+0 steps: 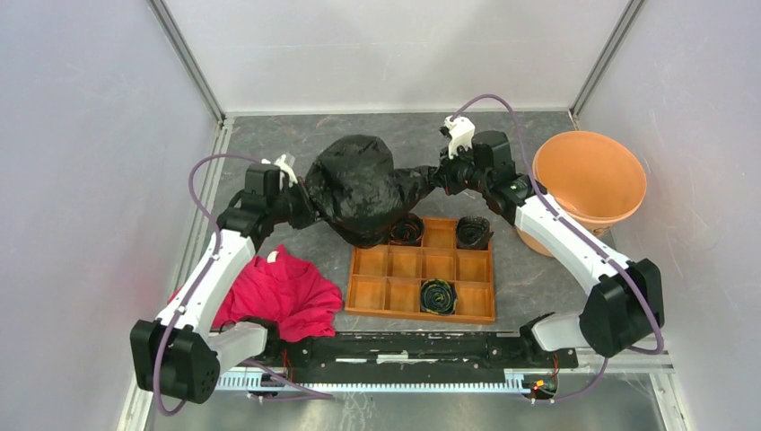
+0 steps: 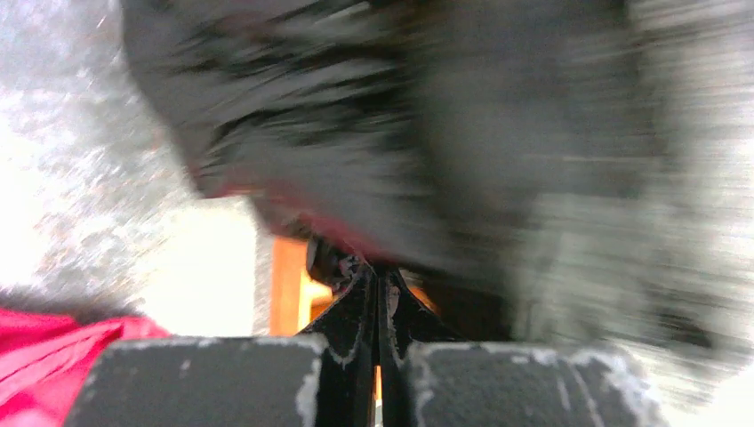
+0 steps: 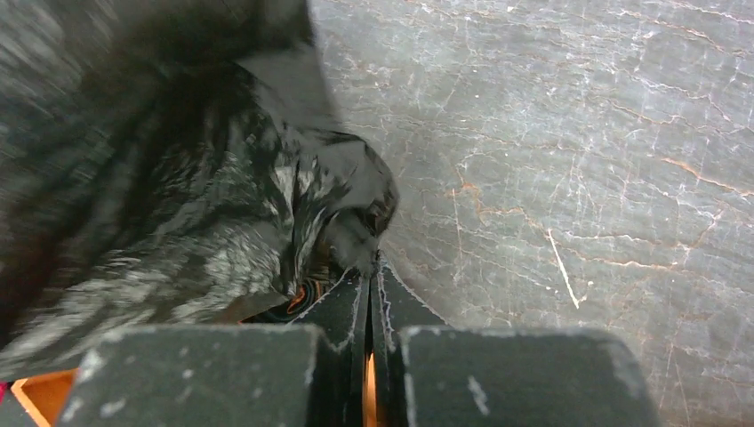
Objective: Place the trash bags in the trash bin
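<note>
The trash bag (image 1: 359,184), glossy wrinkled black film, hangs ballooned between my two arms above the table's far middle. My left gripper (image 1: 305,208) is shut on its left edge; in the left wrist view the bag (image 2: 427,133) is a blurred dark mass above the closed gripper (image 2: 381,271). My right gripper (image 1: 434,177) is shut on its right edge; the right wrist view shows the film (image 3: 222,205) pinched at the closed gripper (image 3: 373,262). The trash bin (image 1: 588,184), a round terracotta-orange bucket, stands open at the far right, apart from the bag.
A wooden compartment tray (image 1: 422,269) lies in the middle with three small dark rolls, one being (image 1: 438,296). A red-pink garment (image 1: 283,292) lies front left under my left arm. Grey walls close off the left, back and right.
</note>
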Controlling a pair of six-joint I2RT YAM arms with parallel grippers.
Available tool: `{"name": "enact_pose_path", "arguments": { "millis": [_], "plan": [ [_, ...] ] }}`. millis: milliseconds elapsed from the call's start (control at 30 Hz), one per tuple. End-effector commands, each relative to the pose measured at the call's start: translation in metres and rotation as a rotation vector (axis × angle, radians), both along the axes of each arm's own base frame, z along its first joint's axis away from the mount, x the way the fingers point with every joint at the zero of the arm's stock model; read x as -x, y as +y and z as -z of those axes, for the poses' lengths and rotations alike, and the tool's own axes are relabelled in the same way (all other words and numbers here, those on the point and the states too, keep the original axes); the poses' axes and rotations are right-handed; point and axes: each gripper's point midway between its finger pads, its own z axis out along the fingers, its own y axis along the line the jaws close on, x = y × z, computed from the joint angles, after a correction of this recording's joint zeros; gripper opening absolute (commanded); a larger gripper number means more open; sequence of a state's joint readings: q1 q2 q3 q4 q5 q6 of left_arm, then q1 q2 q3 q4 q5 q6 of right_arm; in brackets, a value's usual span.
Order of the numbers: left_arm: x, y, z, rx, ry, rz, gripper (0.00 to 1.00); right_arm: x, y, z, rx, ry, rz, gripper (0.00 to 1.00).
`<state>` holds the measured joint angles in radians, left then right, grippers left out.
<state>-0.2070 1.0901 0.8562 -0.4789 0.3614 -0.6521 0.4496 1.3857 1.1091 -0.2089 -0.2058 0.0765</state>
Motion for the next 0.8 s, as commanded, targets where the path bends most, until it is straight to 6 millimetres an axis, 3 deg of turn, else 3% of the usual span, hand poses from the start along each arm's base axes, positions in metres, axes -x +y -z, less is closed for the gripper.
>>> {"name": "enact_pose_path", "arguments": {
  "millis": [0,167,267,300,367,500,533,633,767],
  "plan": [
    [-0.018,-0.022,-0.114,0.123,-0.281,0.108,0.02,0.000,-0.001,-0.071,-0.070,-0.123,0.011,0.00],
    [-0.020,-0.023,-0.206,0.168,-0.514,0.111,0.02,-0.021,-0.004,-0.130,-0.065,-0.181,0.036,0.00],
    [-0.033,-0.022,-0.224,0.175,-0.556,0.082,0.02,-0.042,-0.008,-0.147,-0.057,-0.185,0.071,0.00],
    [-0.040,-0.020,-0.217,0.172,-0.541,0.049,0.02,-0.050,-0.012,-0.148,-0.054,-0.185,0.088,0.00],
    [-0.055,-0.014,-0.183,0.147,-0.460,-0.016,0.02,-0.066,-0.019,-0.129,-0.017,-0.151,0.122,0.00],
    [-0.062,-0.013,-0.090,0.103,-0.207,-0.058,0.02,-0.075,-0.032,-0.065,0.110,-0.020,0.150,0.00],
    [-0.062,-0.015,-0.081,0.108,-0.181,-0.054,0.02,-0.071,-0.034,-0.053,0.130,0.011,0.149,0.00],
    [-0.055,-0.021,-0.076,0.139,-0.170,-0.020,0.02,-0.057,-0.036,-0.035,0.135,0.051,0.129,0.00],
    [-0.052,-0.022,-0.116,0.152,-0.279,-0.005,0.02,-0.044,-0.039,-0.040,0.149,0.016,0.093,0.00]
  ]
}}
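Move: Between the two hands hangs the black trash bag, gripped at both ends: its bulk is about 9 cm right and 6 cm ahead of the left hand at its height, and some 17 cm left of and level with the right. The tray lies on the table about 21 cm right of and 10 cm behind the left hand, 17 cm below. The trash bin stands roughly 27 cm right of the right hand and 2 cm back, its middle 8 cm lower. Shaking the trash bag up and down, both hands keep their fingers shut on its edges and swing up together, the left by about 22 cm and the right some 16, tipping their fingers upwards. They then drop back almost to starting height, tipping down again, and end about 5 cm farther forward, away from the tray. ##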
